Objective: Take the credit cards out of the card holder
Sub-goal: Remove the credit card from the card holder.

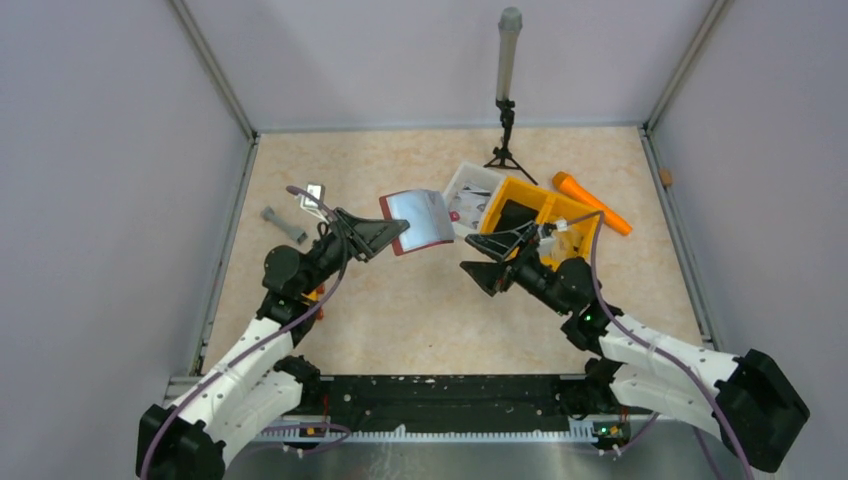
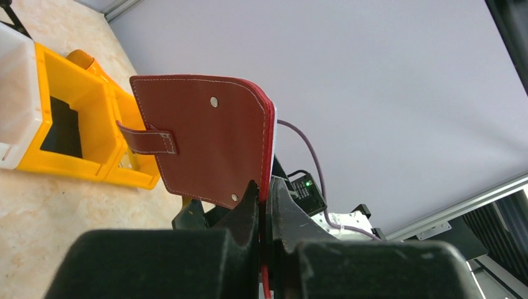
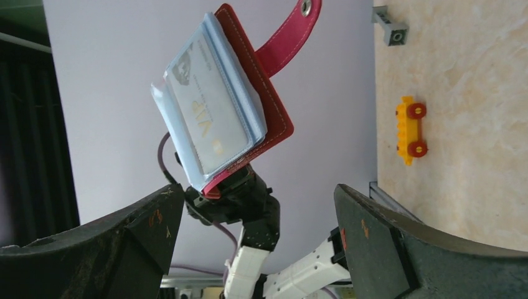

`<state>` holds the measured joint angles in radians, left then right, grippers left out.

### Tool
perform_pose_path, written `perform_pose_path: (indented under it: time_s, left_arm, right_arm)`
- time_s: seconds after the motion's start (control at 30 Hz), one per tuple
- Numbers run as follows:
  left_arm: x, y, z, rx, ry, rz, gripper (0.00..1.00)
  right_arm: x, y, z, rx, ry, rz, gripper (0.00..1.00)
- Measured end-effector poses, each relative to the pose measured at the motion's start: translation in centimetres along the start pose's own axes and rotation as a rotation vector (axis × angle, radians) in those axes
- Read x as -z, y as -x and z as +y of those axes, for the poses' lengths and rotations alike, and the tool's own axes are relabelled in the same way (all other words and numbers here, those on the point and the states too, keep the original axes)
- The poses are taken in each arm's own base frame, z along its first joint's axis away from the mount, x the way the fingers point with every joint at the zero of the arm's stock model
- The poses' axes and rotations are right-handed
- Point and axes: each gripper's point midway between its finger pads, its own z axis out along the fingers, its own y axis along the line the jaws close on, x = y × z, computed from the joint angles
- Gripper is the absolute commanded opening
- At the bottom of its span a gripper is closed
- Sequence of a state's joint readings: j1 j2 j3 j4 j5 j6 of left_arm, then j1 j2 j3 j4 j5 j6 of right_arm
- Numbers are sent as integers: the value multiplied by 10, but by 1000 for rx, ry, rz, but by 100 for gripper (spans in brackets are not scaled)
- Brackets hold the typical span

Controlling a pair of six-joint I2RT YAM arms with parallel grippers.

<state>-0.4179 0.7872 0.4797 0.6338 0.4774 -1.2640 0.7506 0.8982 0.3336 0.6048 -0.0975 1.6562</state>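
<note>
The dark red card holder [image 1: 420, 220] hangs open above the table's middle, with my left gripper [image 1: 397, 232] shut on its left edge. In the left wrist view its red outer face [image 2: 205, 140] and snap tab stand upright above my fingers [image 2: 249, 212]. The right wrist view shows its inner side [image 3: 268, 99] with pale credit cards [image 3: 208, 118] in clear sleeves. My right gripper [image 1: 480, 255] is open, just right of the holder and apart from it, its fingers [image 3: 149, 218] spread wide with nothing between them.
A yellow-orange divided bin [image 1: 535, 215] and a white tray [image 1: 472, 185] stand behind my right gripper. An orange tool [image 1: 590, 200] lies at the back right, next to a small tripod [image 1: 507, 110]. A grey piece [image 1: 283, 225] lies at the left, and a yellow toy car [image 3: 411, 128] rests on the table.
</note>
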Motion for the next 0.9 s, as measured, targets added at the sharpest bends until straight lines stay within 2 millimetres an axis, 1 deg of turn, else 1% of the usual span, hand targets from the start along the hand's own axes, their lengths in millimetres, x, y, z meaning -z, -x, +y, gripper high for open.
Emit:
perform_pose_path:
  time_s: [0.03,0.1,0.3,0.37,0.5,0.7,0.8,0.87,0.9]
  left_arm:
    - [-1,1,-1,0,-8,-3,0]
    - [-3,2,-2,0,-19,-9,0]
    - [-7,4,-6,-2,-52,-25,0]
    - [-8,4,-7,-3,-63,-27,0]
    - [-8,5,-11,-8,-86,-37,0]
    - [-6,4,-9,2,-95,-40,0]
    - [-5,3,-8,10,-103,-41,0]
    - [-5,2,-7,21,-106,-38,0]
    - [-5,1,-6,25,-106,-34,0]
  right_arm:
    - [-2,-1,5,-15,21,0,92]
    - [-4,-5,7,-26,36,8,93]
    - [-17,-27,11,-70,49,56,93]
    - [-21,-31,12,-87,63,58,93]
    - [-27,-27,16,-105,97,19,93]
    - [-36,-15,41,-115,196,-52,92]
    - [-47,-11,45,-123,230,-75,92]
    - [-54,-8,43,-125,240,-89,88]
    - [-56,-7,43,-125,244,-94,81]
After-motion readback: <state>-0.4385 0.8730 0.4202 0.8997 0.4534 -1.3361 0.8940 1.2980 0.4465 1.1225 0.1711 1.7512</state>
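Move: Ahead of the open right hand, some 6 cm forward, 8 cm to its left and about 4 cm higher, is the card holder with its card pocket exposed. The white tray lies about 21 cm forward and 2 cm right of this hand, the yellow bin 16 cm forward and 17 cm right, both roughly 24 cm below. The left hand already pinches the holder, whose middle is some 2 cm forward and 4 cm right of it, about level. Closing in on the held-up card holder, the right hand goes left about 4 cm while rising, then mainly forward and up by some 4 cm and 3 cm, its wrist rolling some 15 degrees so that its left side lifts. Its fingers stay wide open; no touch on the card can be seen. The left hand keeps its pinch and holds the holder almost in place. ##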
